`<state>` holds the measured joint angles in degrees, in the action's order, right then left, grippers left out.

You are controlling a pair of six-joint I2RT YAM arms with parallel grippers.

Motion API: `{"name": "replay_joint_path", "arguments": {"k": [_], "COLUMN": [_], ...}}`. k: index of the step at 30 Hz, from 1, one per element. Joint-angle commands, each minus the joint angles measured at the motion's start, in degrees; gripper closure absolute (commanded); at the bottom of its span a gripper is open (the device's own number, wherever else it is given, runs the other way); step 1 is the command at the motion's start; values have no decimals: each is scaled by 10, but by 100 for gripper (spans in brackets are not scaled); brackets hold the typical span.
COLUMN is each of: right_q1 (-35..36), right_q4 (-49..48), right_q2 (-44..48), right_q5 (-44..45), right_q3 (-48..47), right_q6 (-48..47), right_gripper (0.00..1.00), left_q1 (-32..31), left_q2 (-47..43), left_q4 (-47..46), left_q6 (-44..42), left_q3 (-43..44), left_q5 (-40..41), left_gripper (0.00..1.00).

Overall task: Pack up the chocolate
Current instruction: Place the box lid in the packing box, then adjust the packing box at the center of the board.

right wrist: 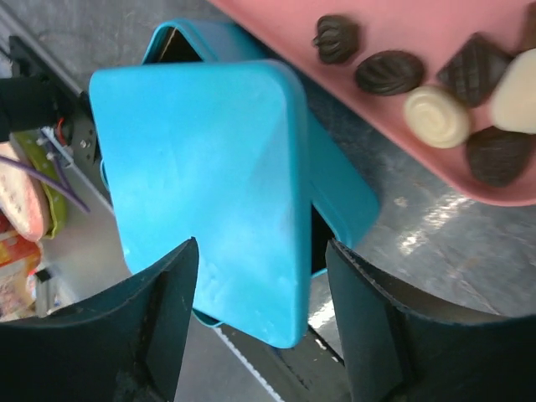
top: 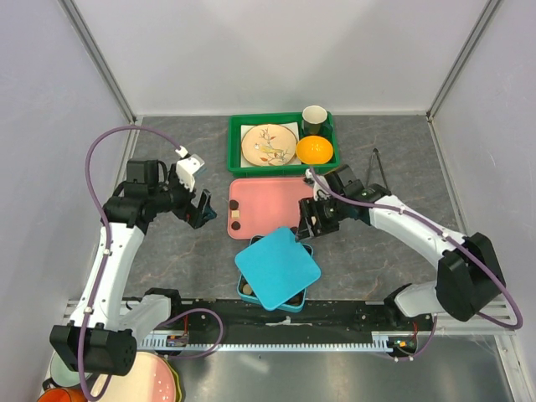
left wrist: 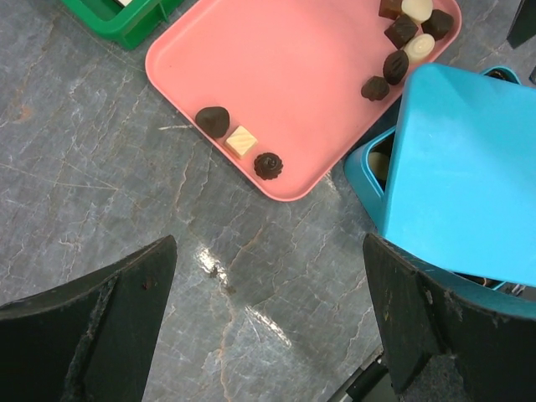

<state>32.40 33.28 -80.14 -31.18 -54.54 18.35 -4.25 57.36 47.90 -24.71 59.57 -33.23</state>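
The chocolate lies on a pink tray (top: 272, 197). Three pieces, a dark one (left wrist: 213, 121), a cream square (left wrist: 242, 141) and a dark round one (left wrist: 269, 165), sit near its left front edge. A cluster (right wrist: 435, 117) of dark and white pieces sits at its right front corner. A blue lid (top: 278, 268) rests askew on a teal box (left wrist: 365, 170), leaving a gap at the corners. My right gripper (right wrist: 261, 247) hangs open just above the lid's corner, not touching it. My left gripper (left wrist: 268, 251) is wide open over bare table, left of the tray.
A green tray (top: 237, 134) at the back holds a patterned plate (top: 268, 144), an orange (top: 314, 150) and a dark cup (top: 315, 119). Black tongs (top: 377, 167) lie to the right. Stacked dishes (top: 151, 381) sit below the table's near left edge.
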Motion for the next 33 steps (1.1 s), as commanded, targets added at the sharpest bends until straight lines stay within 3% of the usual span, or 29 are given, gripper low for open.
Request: {"name": "replay_joint_path", "arguments": {"k": [1,4,5,7,8,9,21,28,33], "right_q1": [-22,-51,-61,-62,-62,-62,-53,-13,-11], "right_q4": [45,54,52,49,41,37,-122,-299,-370], "right_q2": [31,45,54,66,82,91,164,110,40], "right_q5": [66,77,79,85,100,112,115,106,107], "right_q3": [-28,-18,-13,11,22,47,262,312,314], "right_q6": [-15,-13,-9,1,20,32,204,302,327], "right_gripper": [33,48,61,75,93,100,100,100,100], "left_q1": [0,1,0,0,0,0,-8,-14,-15], "left_q2": [-10,-12,-13,-15,-16,-16,13,21,29], "left_q4": [-2,-1,1,1,2,3,-9,-20,-42], "left_q6": [-23,-29,-31,-41,-46,-51,-119,-112,-117], "left_q3": [-9,-18,-22,-35,-42,-56,-118,-126,-144], "left_q5": [-11,-10,-10,-11,-13,-15,-29,-32,-25], "left_gripper": [1,1,1,1,1,1,1,1,1]}}
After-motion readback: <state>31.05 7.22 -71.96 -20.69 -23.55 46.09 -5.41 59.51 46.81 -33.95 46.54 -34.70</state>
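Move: The packing box lid lies crooked across the packing box, its middle about 6 cm back, 7 cm left and 5 cm below the right hand; the box's middle is roughly 8 cm back, 8 cm left and 8 cm below. The pink tray's middle is some 9 cm ahead, 9 cm left and 10 cm down. From the left hand, the lid is about 14 cm back, 16 cm right and 15 cm below. From over the skewed lid's edge, the right hand swings a little forward and right, shutting its empty fingers, then drops back-right to clear the packing box and finally cuts left towards its right wall, ending about 10 cm lower with the wrist turned some 30 degrees clockwise. The open left hand sinks about 9 cm and eases back, tipping slightly down. ##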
